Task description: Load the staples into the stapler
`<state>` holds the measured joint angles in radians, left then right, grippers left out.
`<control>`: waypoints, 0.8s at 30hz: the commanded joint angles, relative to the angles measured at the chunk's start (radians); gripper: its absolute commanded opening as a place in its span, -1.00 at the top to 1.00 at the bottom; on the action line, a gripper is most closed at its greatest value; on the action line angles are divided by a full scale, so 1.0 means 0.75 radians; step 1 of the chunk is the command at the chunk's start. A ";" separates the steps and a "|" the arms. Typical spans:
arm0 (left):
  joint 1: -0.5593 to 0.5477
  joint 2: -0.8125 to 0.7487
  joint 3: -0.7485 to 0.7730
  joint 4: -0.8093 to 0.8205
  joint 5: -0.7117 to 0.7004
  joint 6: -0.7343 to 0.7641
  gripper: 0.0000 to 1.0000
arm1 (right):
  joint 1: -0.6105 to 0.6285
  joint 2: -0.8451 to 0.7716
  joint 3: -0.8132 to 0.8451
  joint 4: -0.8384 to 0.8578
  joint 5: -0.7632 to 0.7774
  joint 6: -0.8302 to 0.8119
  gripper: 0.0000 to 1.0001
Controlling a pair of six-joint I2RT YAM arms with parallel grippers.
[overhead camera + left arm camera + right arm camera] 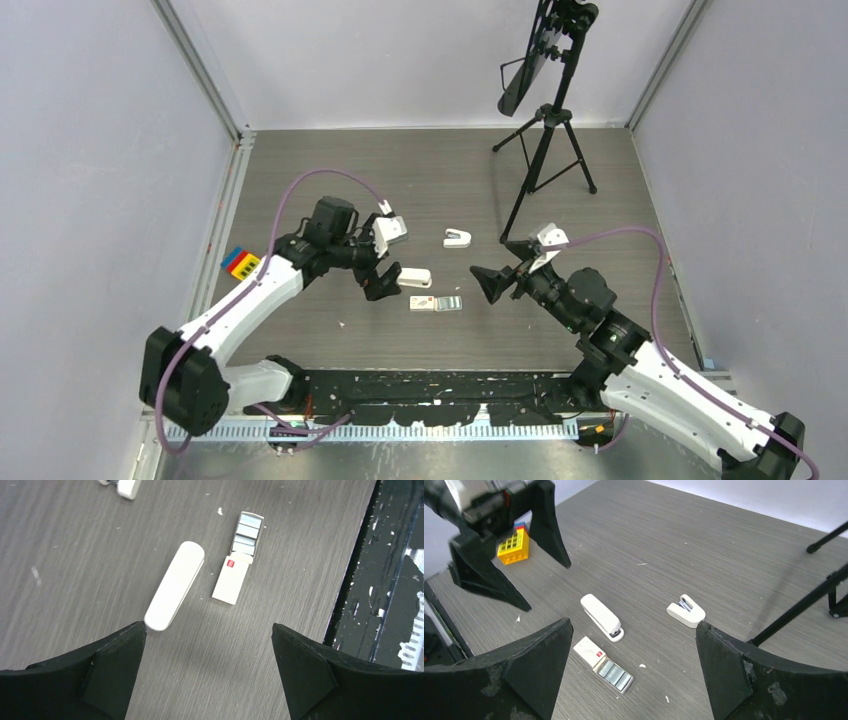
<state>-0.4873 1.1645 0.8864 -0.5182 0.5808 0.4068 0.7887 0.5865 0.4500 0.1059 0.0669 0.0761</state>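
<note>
The stapler (175, 586), long, slim and white, lies shut on the table. Just in front of it lies the staples box (232, 578), white with a red mark. Its grey tray is slid out and shows several silvery staples (247, 532). My left gripper (208, 630) hovers open just short of the stapler's near end, nothing between its fingers. From the other side my right gripper (634, 627) stands wide open and empty to the right of the stapler (602, 617) and staples (614, 673). From above, the stapler (415, 277) and box (437, 303) lie between left gripper (385, 282) and right gripper (503, 268).
A shorter, stubby white stapler (458, 237) lies further back on the table. A black tripod (545, 150) stands at the back right. A coloured toy block (240, 263) sits at the left edge, behind the left arm.
</note>
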 commanded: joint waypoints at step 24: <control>-0.204 0.627 0.251 0.108 -0.038 0.602 -0.53 | -0.002 -0.118 -0.113 0.088 0.141 0.095 -0.99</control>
<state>-0.6102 1.6096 1.0340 -0.4702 0.6083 0.7815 0.7887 0.4919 0.3588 0.1055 0.1802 0.1459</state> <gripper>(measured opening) 0.783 0.996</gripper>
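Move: The closed white stapler lies about 4 cm ahead of the left hand, 5 cm to its right and 12 cm below. The open staples box is some 5 cm nearer the base than the stapler and 5 cm farther right. The small second stapler stands about 13 cm ahead of the left hand and 14 cm right. From the right hand the closed stapler is roughly 6 cm ahead, 15 cm left and 20 cm down. Left hand sinks about 8 cm, also rightward, towards the stapler, turning clockwise, fingers narrowing; right hand shifts right and down. ##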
